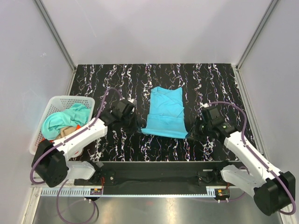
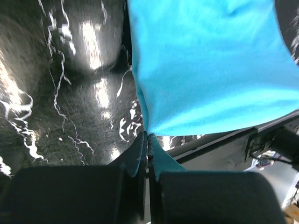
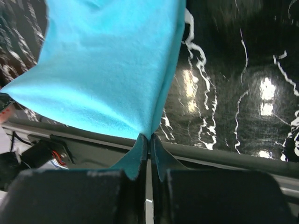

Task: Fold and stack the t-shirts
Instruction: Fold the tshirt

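A bright cyan t-shirt (image 1: 166,112) lies on the black marbled table as a long narrow strip, running from the middle towards the near edge. My left gripper (image 1: 139,129) is shut on its near left corner. In the left wrist view the left gripper (image 2: 148,138) pinches that corner, and the cyan t-shirt (image 2: 205,65) hangs taut above the table. My right gripper (image 1: 190,134) is shut on the near right corner. The right wrist view shows the right gripper (image 3: 149,139) closed on the edge of the cyan t-shirt (image 3: 112,65). A mint-teal t-shirt (image 1: 65,119) is bunched in the basket.
A white lattice basket (image 1: 60,100) stands at the left edge of the table, with a bit of tan cloth (image 1: 70,130) under the teal one. Both arm bases sit on the black rail (image 1: 154,170) along the near edge. Grey walls close in the sides and back.
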Robot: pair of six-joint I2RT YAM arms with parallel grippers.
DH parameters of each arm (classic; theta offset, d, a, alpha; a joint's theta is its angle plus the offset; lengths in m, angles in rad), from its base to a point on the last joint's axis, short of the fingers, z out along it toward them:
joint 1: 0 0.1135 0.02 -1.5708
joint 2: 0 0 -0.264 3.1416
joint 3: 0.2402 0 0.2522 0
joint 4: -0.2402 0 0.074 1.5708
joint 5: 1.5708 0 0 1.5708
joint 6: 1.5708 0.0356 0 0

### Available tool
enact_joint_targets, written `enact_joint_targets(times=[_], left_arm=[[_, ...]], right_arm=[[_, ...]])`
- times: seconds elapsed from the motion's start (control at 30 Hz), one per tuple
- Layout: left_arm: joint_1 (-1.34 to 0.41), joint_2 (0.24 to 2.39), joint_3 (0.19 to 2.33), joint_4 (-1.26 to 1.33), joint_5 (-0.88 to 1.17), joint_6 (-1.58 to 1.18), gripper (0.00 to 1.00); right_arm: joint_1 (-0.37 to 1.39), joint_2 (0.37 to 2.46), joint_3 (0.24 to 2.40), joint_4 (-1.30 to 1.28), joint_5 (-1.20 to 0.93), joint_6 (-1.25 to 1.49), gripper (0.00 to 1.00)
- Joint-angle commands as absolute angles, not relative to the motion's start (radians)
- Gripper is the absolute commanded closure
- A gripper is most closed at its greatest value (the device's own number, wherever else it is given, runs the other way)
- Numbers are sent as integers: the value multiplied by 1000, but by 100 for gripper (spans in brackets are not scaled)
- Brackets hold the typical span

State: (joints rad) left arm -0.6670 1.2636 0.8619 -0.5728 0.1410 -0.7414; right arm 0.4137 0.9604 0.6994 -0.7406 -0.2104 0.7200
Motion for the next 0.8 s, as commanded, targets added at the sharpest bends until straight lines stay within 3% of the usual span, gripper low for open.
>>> enact_joint_targets(times=[0.0,0.33,0.77], left_arm=[[-657,1285,992,-632,25,-704,100],[-519,1483,1293,-611,100,-632,100],[-388,1893,1692,-531,245,-558,100]], right_arm=[[417,966,807,-785,-107,715,100],[399,1250,1148,-772,18,560,100],[258,1655,1548,-726,-72,405,100]])
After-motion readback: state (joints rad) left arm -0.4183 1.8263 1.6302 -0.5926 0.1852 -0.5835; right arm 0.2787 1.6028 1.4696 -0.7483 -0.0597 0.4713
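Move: Each hand already holds a corner of the t-shirt's near hem, about 10 cm above the table, with the hem stretched between them. The shirt's far end, towards which the hem is carried, lies some 32 cm ahead and 15 cm to the right of the left hand, and about 32 cm ahead and 13 cm to the left of the right hand. The table's near edge runs roughly 12 cm behind both hands; the laundry basket stands about 47 cm to the left of the left hand and 6 cm farther out. Both hands, fingers still shut on the two hem corners, sweep forward together by about 21 cm, carrying the stretched hem out over the lying cloth towards the shirt's far end, and rise some 8 cm on the way, most of it in the first half. The wrists tip the fingertips roughly 12 degrees outward from the base, the right hand also rolling a little so that its left side sinks, and the gap between the hands stays nearly the same, keeping the hem spread. ##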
